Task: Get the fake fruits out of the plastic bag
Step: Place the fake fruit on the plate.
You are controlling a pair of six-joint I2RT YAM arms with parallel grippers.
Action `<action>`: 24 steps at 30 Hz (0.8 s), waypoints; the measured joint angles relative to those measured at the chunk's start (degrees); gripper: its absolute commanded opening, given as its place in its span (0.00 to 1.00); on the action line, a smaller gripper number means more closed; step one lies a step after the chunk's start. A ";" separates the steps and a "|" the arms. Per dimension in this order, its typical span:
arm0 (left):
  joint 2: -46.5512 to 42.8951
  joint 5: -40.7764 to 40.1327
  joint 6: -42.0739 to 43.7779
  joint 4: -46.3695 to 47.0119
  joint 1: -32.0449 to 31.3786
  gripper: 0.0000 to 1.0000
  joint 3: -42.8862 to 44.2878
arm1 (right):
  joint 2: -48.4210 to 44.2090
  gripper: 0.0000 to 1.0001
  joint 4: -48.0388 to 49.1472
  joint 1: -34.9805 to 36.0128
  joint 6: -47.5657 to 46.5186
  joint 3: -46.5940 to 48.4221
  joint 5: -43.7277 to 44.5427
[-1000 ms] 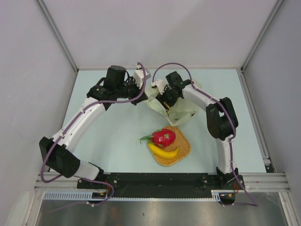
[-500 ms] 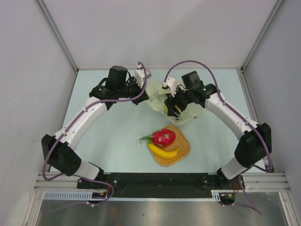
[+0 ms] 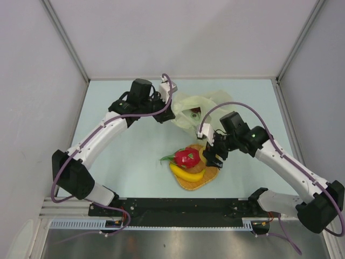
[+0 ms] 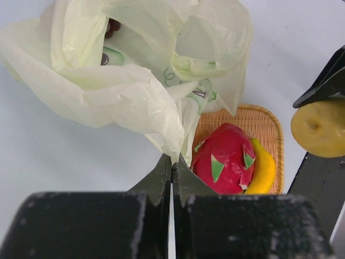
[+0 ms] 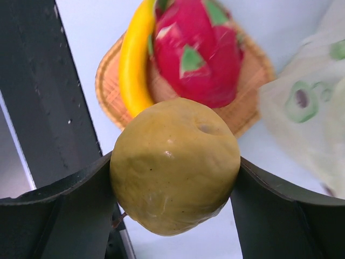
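The pale translucent plastic bag lies crumpled at the table's far middle. My left gripper is shut on the bag's near edge, pinching the film. Dark grapes show inside the bag's folds. My right gripper is shut on a round yellow lemon, held just above the right edge of the woven mat. On the mat lie the red-pink dragon fruit and the yellow banana. The left wrist view shows the lemon at its right edge.
The orange woven mat sits near the table's front middle, just in front of the bag. Grey walls and metal rails close in the table on three sides. Both arms arch over the middle of the table.
My right arm has drawn back from the bag to the mat with the lemon in its jaws. The bag has slumped and spread out. My left gripper has kept its pinch and shifted slightly right.
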 measured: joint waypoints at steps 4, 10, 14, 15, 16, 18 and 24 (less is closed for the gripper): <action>0.52 0.26 -0.72 0.24 -0.81 0.00 0.00 | -2.03 0.56 -0.50 1.62 0.24 -5.44 1.27; 0.98 0.26 -0.87 0.44 -1.05 0.00 0.00 | -0.02 0.57 2.27 1.09 1.51 -8.46 5.55; 0.92 0.20 -0.74 0.42 -1.07 0.00 0.00 | 4.55 0.59 6.03 -3.04 4.28 -9.01 7.21; 0.83 0.17 -0.72 0.42 -1.05 0.00 -0.02 | 5.49 0.59 6.99 -4.17 4.70 -9.07 7.63; 0.68 0.17 -0.70 0.55 -1.05 0.00 -0.22 | 6.32 0.59 7.93 -4.90 4.92 -9.18 8.04; 0.24 0.15 -0.68 0.50 -1.05 0.00 -0.66 | 7.72 0.59 9.77 -5.25 5.46 -9.31 8.44; -0.76 0.07 -0.57 0.55 -1.05 0.00 -1.31 | 10.97 0.62 14.38 -4.94 6.60 -9.53 8.39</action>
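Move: The right hand already holds the yellow fruit; the plate's middle is about 3 cm ahead of this hand, 5 cm left and 16 cm below. The dragon fruit lies some 5 cm ahead and 7 left of the hand, the banana 7 left and 1 back. The bag's middle is roughly 25 cm ahead and 1 left. From the left hand, pinching the bag, the plate is about 11 cm back, 7 right and 23 below. Still gripping the yellow fruit between its fingers, the right hand sinks about 9 cm towards the plate, first easing back a little, then swinging forward some 7 cm and slightly right to the plate's far right part beside the dragon fruit. The wrist turns about 15 degrees clockwise, and the fingers keep their hold; the left hand keeps pinching the bag, nearly still. ##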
